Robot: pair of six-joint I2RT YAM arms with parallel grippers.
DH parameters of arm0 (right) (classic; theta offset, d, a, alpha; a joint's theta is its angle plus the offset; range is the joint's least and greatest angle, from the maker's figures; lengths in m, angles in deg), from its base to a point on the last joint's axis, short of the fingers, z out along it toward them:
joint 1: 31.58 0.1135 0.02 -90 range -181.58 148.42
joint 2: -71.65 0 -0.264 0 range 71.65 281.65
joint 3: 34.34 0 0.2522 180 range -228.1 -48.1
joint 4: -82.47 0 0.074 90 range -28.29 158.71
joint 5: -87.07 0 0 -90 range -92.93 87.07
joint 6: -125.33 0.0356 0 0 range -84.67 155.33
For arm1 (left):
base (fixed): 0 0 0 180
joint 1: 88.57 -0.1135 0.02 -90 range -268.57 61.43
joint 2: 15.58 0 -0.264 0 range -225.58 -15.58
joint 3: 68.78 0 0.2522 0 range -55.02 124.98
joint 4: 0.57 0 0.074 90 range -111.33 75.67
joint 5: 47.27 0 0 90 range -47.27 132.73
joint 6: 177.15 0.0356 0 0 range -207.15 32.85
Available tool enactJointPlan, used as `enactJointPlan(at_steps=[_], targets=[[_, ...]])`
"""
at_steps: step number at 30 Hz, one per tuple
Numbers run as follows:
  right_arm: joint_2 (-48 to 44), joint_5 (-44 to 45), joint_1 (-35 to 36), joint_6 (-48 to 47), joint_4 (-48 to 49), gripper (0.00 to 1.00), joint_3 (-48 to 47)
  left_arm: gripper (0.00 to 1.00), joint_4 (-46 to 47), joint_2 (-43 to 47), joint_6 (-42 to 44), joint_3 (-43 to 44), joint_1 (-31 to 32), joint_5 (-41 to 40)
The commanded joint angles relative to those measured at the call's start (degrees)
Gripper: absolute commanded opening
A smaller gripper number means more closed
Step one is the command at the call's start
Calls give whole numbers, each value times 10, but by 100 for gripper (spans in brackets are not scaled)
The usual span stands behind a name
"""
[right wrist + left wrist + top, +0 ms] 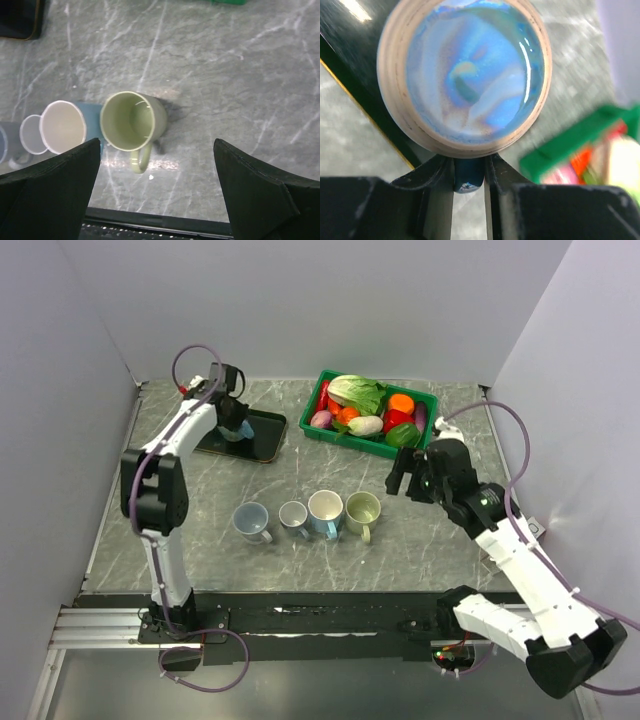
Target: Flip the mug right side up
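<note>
A blue mug (pixel 470 75) is held upside down above the black tray (pixel 262 436) at the back left; its glossy blue base with a bare tan ring faces the left wrist camera. My left gripper (pixel 469 172) is shut on the mug's dark blue handle (pixel 468 176), which sits pinched between the two fingers. From above, the left gripper (pixel 232 408) hangs over the mug (pixel 240 428). My right gripper (pixel 408 476) hovers open over the right half of the table. In its wrist view the right gripper (pixel 157 185) holds nothing, just right of a green mug (pixel 132 121).
Several upright mugs stand in a row mid-table: grey-blue (pixel 250 522), small white (pixel 293 515), white and blue (pixel 326 510), green (pixel 362 510). A green basket (pixel 325 382) of vegetables sits at the back right. Walls close in the table on three sides.
</note>
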Motion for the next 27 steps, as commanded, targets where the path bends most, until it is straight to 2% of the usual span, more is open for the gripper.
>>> enactJointPlan(at_steps=[1,5,8,10,13,19,25,27], targets=[[37,-72,-6,-10,48,100,-75,1,114,136,51,-14,1,97],[61,-171,-6,19,109,100,-102,1,180,198,71,-42,-1,202],[72,-246,-6,63,181,100,-97,1,233,215,68,-45,-2,316],[84,-301,-6,86,241,100,-90,1,278,227,44,-55,-2,407],[103,-358,-6,136,319,100,-86,1,373,239,3,-68,-2,497],[134,-397,-6,250,512,100,-61,1,452,267,-21,-48,4,564],[197,-423,-4,327,622,100,-93,1,625,305,-141,-103,11,607],[211,-426,-4,354,665,100,-100,1,657,312,-167,-118,15,611]])
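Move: The blue mug hangs upside down by its handle in the left fingers. The right gripper it is taken towards is about 39 cm to their right, 27 cm back and 9 cm higher; the tray is some 12 cm below and 4 cm ahead, the green crate 32 cm right, 9 cm ahead and 8 cm lower. From the right hand that blue mug is about 26 cm ahead, 41 cm left and 10 cm down; the green mug is 9 cm left, level fore and aft, 17 cm down. Bring the left gripper steeply up off the tray, about 30 cm, drawing right and back towards the right gripper; keep the pinch on the mug's handle and swing the fingers from forward-and-down to level, pointing right and forward. At the same time bring the open right gripper left and up, some 17 cm, and a little forward, rolling its fingers level to face the mug. ##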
